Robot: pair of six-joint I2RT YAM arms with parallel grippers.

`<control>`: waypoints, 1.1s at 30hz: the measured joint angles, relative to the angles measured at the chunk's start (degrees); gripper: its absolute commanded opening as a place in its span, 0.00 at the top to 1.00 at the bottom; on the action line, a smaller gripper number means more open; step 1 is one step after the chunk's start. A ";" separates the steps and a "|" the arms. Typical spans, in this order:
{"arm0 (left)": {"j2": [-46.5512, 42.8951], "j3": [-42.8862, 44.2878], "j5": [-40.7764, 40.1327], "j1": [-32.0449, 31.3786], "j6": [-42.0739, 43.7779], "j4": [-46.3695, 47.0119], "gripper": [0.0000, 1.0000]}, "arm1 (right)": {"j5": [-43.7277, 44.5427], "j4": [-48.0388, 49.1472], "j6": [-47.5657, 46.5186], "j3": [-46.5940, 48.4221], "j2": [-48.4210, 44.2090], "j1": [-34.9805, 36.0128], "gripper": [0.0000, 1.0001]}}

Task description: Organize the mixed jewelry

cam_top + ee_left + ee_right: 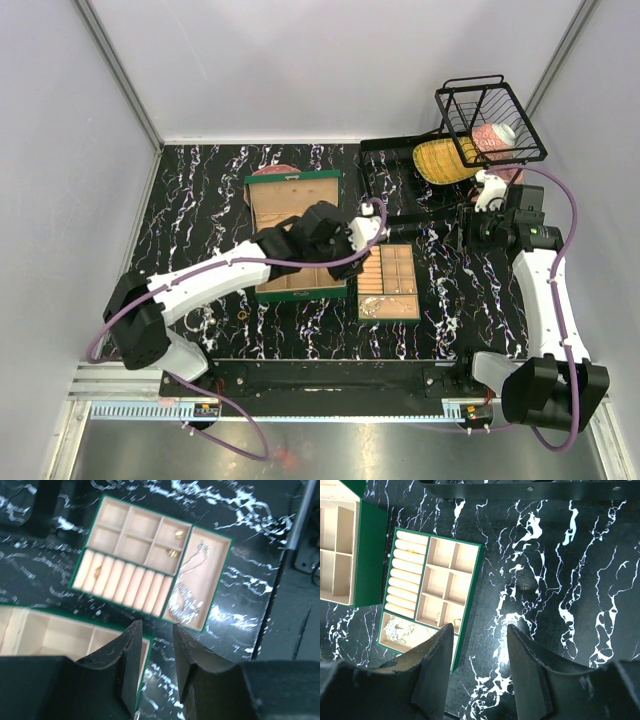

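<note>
The small tan divided tray (79, 566) (474, 586) (388, 312) lies right of the green box (296, 178) (370, 555). In it are gold pieces (173, 553) in two square cells, a gold ring (97, 571) in the roll slots and silvery chains (186, 594) (397, 629) in the long cell. A small gold ring (243, 315) and a silvery piece (197, 322) lie loose on the table near the left arm's base. My left gripper (155, 630) (352, 238) hovers over the box's right edge, open and empty. My right gripper (480, 635) (468, 228) hangs open over bare table right of the tray.
A black wire basket (490, 120) is tipped at the back right, with a yellow woven thing (440, 160) and a pink-white thing (492, 138) at it. A black rack (390, 148) sits behind the tray. Something pink (275, 171) peeks from behind the box.
</note>
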 measured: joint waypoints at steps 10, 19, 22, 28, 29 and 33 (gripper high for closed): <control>-11.52 -3.17 0.31 14.34 4.00 -10.16 0.66 | -1.70 -1.25 -1.75 3.26 2.97 4.44 0.46; -25.05 -8.37 0.79 30.40 9.11 -18.10 0.66 | -0.55 -0.44 -1.84 4.11 6.97 13.57 0.46; -28.57 -11.85 1.05 36.44 12.61 -20.31 0.66 | -0.55 -0.04 -1.84 4.74 8.61 14.84 0.46; -30.14 -18.16 1.81 48.57 22.95 -23.15 0.65 | -0.59 1.42 -2.25 5.88 11.74 17.03 0.46; -29.57 -18.91 2.19 50.23 24.98 -23.56 0.63 | -0.59 1.62 -2.34 5.88 12.07 17.42 0.46; -24.33 -19.76 4.81 55.47 32.83 -24.92 0.57 | -0.59 2.10 -2.80 5.88 12.52 18.21 0.47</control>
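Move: The left hand, empty, has the farther gold ring on the bare table about 30 cm to its left, 2 cm ahead and 14 cm below; the nearer ring is some 27 cm left and 5 cm back, the white bracelet 39 cm left and 6 cm back. The green box's compartments lie between, 12 cm left and 7 cm ahead. From the right hand the small tray is roughly 15 cm left, 4 cm back and 14 cm below. The left hand sweeps fast to its left, about 34 cm, crossing over the green box towards the loose rings, first rising a little and edging forward, then sinking to finish lower, turning some 30 degrees counter-clockwise with fingers still partly open. Meanwhile the right hand shifts left towards the small tray, swinging counter-clockwise, its fingers staying half open and touching nothing. ##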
